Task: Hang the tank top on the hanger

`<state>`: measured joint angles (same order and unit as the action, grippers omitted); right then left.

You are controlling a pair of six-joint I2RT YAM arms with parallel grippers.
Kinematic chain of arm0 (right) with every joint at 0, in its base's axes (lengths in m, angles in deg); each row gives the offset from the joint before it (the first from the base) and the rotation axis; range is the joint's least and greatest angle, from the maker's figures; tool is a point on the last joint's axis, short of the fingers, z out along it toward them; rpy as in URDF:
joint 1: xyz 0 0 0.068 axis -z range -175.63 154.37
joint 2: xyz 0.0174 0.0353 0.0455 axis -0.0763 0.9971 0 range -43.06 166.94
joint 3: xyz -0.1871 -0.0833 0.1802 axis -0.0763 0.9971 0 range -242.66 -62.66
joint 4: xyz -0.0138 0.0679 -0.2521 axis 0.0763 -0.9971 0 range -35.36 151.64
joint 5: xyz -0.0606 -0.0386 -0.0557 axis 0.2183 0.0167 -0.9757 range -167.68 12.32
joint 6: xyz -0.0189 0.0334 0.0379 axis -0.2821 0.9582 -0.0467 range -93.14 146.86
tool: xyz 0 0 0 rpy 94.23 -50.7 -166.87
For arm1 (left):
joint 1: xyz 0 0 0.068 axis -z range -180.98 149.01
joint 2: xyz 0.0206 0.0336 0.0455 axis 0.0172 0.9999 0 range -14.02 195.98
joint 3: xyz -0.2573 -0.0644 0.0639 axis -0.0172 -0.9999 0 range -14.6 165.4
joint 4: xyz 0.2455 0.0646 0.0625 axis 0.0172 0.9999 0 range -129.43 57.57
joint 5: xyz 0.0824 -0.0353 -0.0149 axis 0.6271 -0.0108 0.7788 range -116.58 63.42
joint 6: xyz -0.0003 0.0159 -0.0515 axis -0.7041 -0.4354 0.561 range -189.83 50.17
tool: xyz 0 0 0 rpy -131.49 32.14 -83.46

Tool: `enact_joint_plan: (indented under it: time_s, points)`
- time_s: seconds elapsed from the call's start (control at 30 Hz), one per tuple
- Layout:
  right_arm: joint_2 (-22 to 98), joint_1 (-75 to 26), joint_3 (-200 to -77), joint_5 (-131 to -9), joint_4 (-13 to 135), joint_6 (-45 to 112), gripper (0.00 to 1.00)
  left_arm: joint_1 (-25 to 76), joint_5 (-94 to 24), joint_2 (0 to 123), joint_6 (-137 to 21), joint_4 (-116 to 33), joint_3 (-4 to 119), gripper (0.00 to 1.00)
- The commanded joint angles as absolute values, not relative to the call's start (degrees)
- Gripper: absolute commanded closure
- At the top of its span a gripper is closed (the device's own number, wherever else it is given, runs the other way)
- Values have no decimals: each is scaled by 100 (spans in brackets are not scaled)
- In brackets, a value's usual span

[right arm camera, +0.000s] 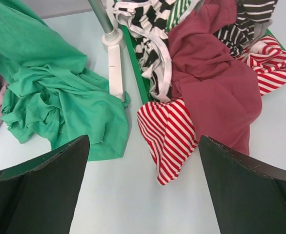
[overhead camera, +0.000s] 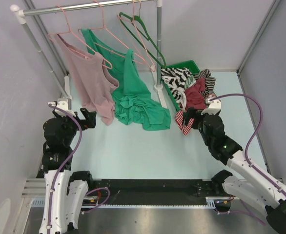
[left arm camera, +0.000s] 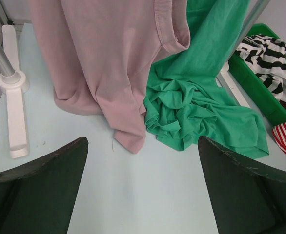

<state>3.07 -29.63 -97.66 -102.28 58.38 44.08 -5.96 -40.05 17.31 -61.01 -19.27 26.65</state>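
The maroon tank top (overhead camera: 196, 95) lies crumpled on a pile of clothes spilling from the green bin at the right; the right wrist view shows it (right arm camera: 216, 83) just beyond my fingers. Thin pink hangers (overhead camera: 144, 30) hang on the rail at the back. My right gripper (overhead camera: 191, 117) is open and empty, well above the table just short of the pile, and its own view (right arm camera: 143, 141) shows a red-and-white striped cloth (right arm camera: 170, 134) ahead. My left gripper (overhead camera: 89, 118) is open and empty at the left, in its own view (left arm camera: 143, 141) facing the hanging tops.
A pale pink top (overhead camera: 89, 78) and a bright green top (overhead camera: 133, 97) hang from the rail and trail onto the table. A dark green hanger (overhead camera: 145, 39) hangs beside them. The rack's white foot (overhead camera: 160, 95) stands next to the green bin (overhead camera: 182, 66). Striped clothes (overhead camera: 174, 78) fill the bin.
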Motion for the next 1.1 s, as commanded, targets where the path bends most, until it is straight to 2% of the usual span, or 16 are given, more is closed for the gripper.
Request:
enact_joint_plan:
  time_s: [0.0,0.33,0.43,0.6,0.7,0.83,0.93,1.07]
  points:
    - [133,-2947,-9808,-10693,5795,4478,0,-556,-3985,1718,-6210,-2141,2670,1]
    - [-376,-2946,-9746,-10651,5866,4050,0,-556,-3985,1823,-6070,-2299,2793,0]
    - [-456,-2946,-9992,-10537,5681,3751,0,-556,-3871,2034,-5920,-2387,3109,1]
    - [-237,-2946,-11201,-10632,5172,3381,0,-556,-3941,2438,-5911,-2519,3881,1]
    - [246,-2946,-12010,-10869,4979,3197,0,-485,-3932,2588,-6077,-2625,3998,1]
    - [1490,-2815,-12996,-11055,4619,3117,0,-371,-3949,2554,-6289,-2809,3647,1]
    - [2606,-2306,-13855,-10591,3907,3485,0,-284,-3950,2475,-6438,-2748,3453,1]
    - [3724,-1568,-14325,-9633,3545,3960,0,-195,-3897,2457,-6438,-2757,3409,1]
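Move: The clothes heaped in the green box lie about 22 cm ahead of the right gripper, 2 cm to its right and some 17 cm below; the red striped cloth hangs out nearer, 7 cm ahead and 2 cm left. The rack post's foot is about 22 cm ahead and 14 cm left, the green top's lower folds roughly 9 cm ahead and 18 cm left. From the left gripper the heap is about 26 cm ahead, 47 cm right. Lift the open right gripper some 17 cm, easing it a couple of centimetres right and tipping the fingers up about 10 degrees; then swing it forward, gaining speed, roughly 10 cm high over the near end of the green box, levelling back and just starting to sink. Raise the open left gripper about 8 cm with a little forward, then let it settle 2 cm. ##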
